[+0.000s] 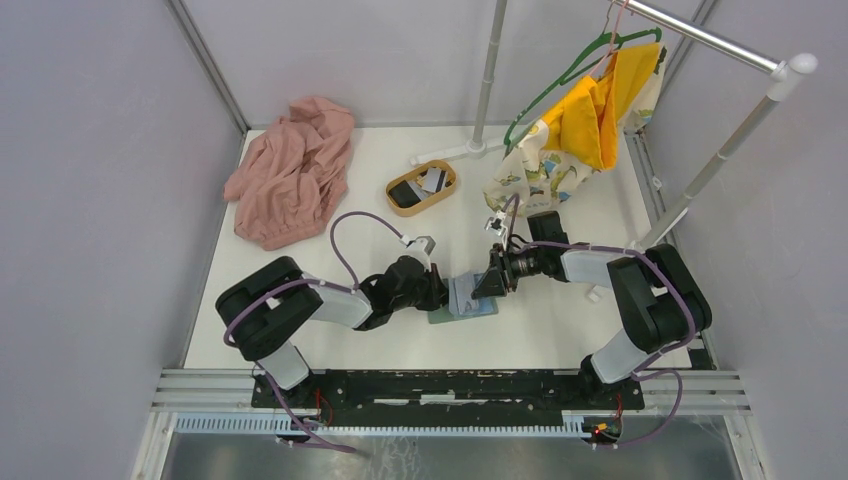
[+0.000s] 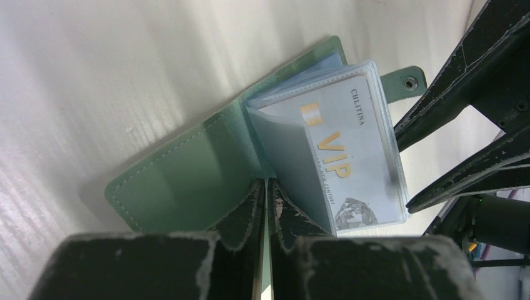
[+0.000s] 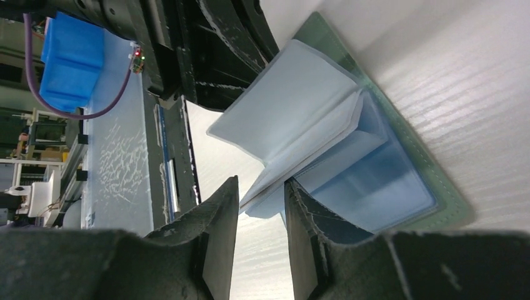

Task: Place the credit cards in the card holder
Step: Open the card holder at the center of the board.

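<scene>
The card holder [image 1: 466,300] lies open on the table between both arms, its grey-green cover [image 2: 181,181] flat and its clear sleeves [image 3: 294,106] fanned up. A pale VIP credit card [image 2: 350,156] sits in one sleeve beside the closing tab [image 2: 406,81]. My left gripper [image 2: 267,182] is shut on the holder at its fold. My right gripper [image 3: 261,181] stands open, the sleeves' lower corner between its tips, one fingertip [image 3: 300,194] touching them. More credit cards, one black [image 1: 405,193] and one white [image 1: 433,180], lie in the wooden tray [image 1: 447,194].
A pink cloth [image 1: 295,170] is heaped at the back left. A clothes rack [image 1: 720,150] with a green hanger and yellow fabric [image 1: 590,115] stands at the back right, its pole foot [image 1: 450,152] behind the tray. A metal rail [image 1: 450,385] runs along the near edge.
</scene>
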Robot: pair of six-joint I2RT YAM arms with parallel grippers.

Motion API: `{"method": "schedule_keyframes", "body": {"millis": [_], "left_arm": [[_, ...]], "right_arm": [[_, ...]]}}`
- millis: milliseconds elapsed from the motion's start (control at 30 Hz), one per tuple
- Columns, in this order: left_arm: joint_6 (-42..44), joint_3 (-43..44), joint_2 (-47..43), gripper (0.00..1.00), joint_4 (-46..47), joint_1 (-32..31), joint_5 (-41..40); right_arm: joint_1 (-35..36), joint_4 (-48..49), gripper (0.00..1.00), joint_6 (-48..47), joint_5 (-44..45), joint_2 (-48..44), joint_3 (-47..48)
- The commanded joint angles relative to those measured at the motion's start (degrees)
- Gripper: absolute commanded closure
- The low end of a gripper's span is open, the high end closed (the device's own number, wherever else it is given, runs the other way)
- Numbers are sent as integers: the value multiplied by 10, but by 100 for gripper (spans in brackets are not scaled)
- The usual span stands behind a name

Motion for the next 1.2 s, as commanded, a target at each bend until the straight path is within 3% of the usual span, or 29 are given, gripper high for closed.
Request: {"method": "schedule_keyframes", "body": {"millis": [0, 333, 667, 800, 1167], "left_arm": [[10, 3, 20, 89, 0, -4, 34], [8, 2, 22, 89, 10, -4, 43], [4, 6, 33, 89, 28, -5, 61], [3, 7, 33, 88, 28, -5, 62], [7, 5, 9, 87, 3, -5, 48]], "right_arm": [[11, 56, 61, 34, -59, 13, -2], [32, 38, 55, 12, -84, 38, 14], [52, 25, 38, 0, -116, 51, 29], [67, -22, 33, -52, -120, 56, 50], [58, -60, 35, -93, -50, 42, 59]]}}
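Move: The half-raised card sleeve of the open card holder has its middle about 3 cm to the right hand's left, 1 cm ahead and 2 cm below; its free edge stands between the parted fingers. The holder's right half lies some 5 cm below that hand, level with it. From the left hand, the sleeve is roughly 5 cm right and 1 cm ahead, and the left cover's middle 2 cm left, 1 cm ahead and 1 cm down. The raised sleeve is pushed leftward over the crease by a right-hand finger set against its right face: that hand comes back and left about 4 cm, turning some 10 degrees counter-clockwise while its fingers spread wide. The left hand's shut tips keep pressing on the left cover and drag the holder slightly back and right. ##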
